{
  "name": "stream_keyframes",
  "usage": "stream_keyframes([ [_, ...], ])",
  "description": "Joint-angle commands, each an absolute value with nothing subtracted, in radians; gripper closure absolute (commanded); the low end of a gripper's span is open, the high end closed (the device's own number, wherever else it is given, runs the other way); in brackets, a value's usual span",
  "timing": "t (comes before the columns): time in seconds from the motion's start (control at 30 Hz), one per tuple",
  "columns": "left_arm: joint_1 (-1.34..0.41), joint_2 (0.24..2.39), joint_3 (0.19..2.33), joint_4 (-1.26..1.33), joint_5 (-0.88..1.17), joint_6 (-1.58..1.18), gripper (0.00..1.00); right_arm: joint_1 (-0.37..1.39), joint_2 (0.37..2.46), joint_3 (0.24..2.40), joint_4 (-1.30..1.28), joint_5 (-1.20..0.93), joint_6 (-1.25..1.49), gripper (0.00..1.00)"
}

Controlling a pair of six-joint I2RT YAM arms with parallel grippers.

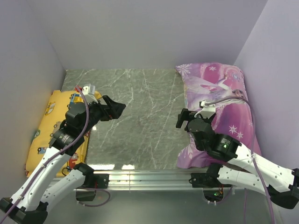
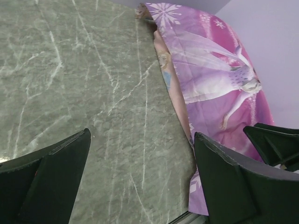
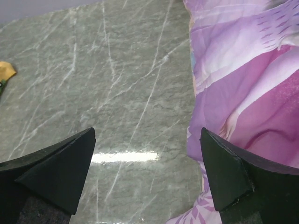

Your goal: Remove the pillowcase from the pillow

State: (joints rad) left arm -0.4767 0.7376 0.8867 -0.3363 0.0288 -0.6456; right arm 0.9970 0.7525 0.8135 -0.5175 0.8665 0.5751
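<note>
The pink and purple pillowcase point(image 1: 219, 93) with white snowflakes lies plump along the right side of the marble table point(image 1: 140, 126). The pillow is hidden inside it. My right gripper point(image 1: 180, 119) hangs open just left of the pillowcase's near half, above the table. In the right wrist view its open gripper point(image 3: 148, 131) frames bare marble, and the pillowcase point(image 3: 243, 70) passes under the right finger. My left gripper point(image 1: 117, 108) is open over the table's left part, far from the pillowcase. Nothing lies between the fingers of the left gripper point(image 2: 141, 135), and the pillowcase point(image 2: 210, 79) stretches ahead to the right.
A yellow pillow point(image 1: 56, 121) printed with cartoon vehicles lies along the left edge under my left arm; its corner point(image 3: 5, 72) shows in the right wrist view. Pale walls close in the table at the left, back and right. A metal rail point(image 1: 149, 177) runs along the near edge.
</note>
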Motion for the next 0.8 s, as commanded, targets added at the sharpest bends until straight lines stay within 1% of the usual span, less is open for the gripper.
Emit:
stream_keyframes([
  [0.0, -0.477, 0.745, 0.917, -0.359, -0.030, -0.627, 0.02, 0.996, 0.779, 0.887, -0.549, 0.936, 0.565, 0.00],
  [0.13, -0.479, 0.746, 0.922, -0.370, -0.051, -0.618, 0.01, 0.951, 0.828, 0.926, -0.572, 0.939, 0.537, 0.00],
  [0.2, -0.479, 0.749, 0.922, -0.370, -0.046, -0.620, 0.01, 0.896, 0.856, 0.955, -0.565, 0.882, 0.486, 0.00],
  [0.23, -0.479, 0.752, 0.925, -0.374, -0.051, -0.623, 0.01, 0.790, 0.892, 0.968, -0.551, 0.843, 0.450, 0.00],
  [0.3, -0.479, 0.771, 0.931, -0.377, -0.049, -0.626, 0.01, 0.662, 0.935, 1.011, -0.534, 0.690, 0.419, 0.00],
  [0.33, -0.479, 0.782, 0.943, -0.380, -0.045, -0.627, 0.01, 0.572, 0.981, 1.028, -0.529, 0.663, 0.410, 0.00],
  [0.4, -0.479, 0.817, 0.960, -0.391, -0.037, -0.629, 0.01, 0.507, 1.037, 1.087, -0.511, 0.664, 0.381, 0.00],
  [0.47, -0.479, 0.844, 0.986, -0.393, -0.028, -0.629, 0.01, 0.407, 1.145, 1.146, -0.523, 0.651, 0.379, 0.00],
  [0.57, -0.477, 0.900, 1.017, -0.394, -0.009, -0.627, 0.01, 0.322, 1.325, 1.271, -0.535, 0.640, 0.362, 0.00],
  [0.67, -0.477, 0.948, 1.032, -0.396, 0.017, -0.614, 0.01, 0.282, 1.520, 1.428, -0.603, 0.690, 0.354, 0.00],
  [0.77, -0.477, 0.968, 1.038, -0.397, 0.032, -0.606, 0.01, 0.271, 1.666, 1.476, -0.618, 0.716, 0.344, 0.00],
])
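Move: The middle of the pillowcase on its pillow lies about 10 cm ahead of the right hand, some 14 cm to its right and 20 cm below. Its far-left corner, with the printed snowflake, is about 34 cm ahead, 1 cm to the left and 22 cm down; the loose near-left flap is some 10 cm back, 3 cm to the right and 23 cm down. From the left hand, the pillowcase's middle lies about 46 cm to the right, 8 cm ahead and 26 cm below. Wide open and touching nothing, the right hand starts slowly, then sweeps forward about 20 cm and some 11 cm to the right, carrying it from beside the pillow's left edge out over the far half of the pillowcase; it stays nearly level until a slight dip at the end, while the wrist swings clockwise by some 25 degrees and the fingers tip further down. The left hand, also open and empty, sinks a little over the bare table, then eases forward about 3 cm as it goes on down, tipping its fingers lower. ##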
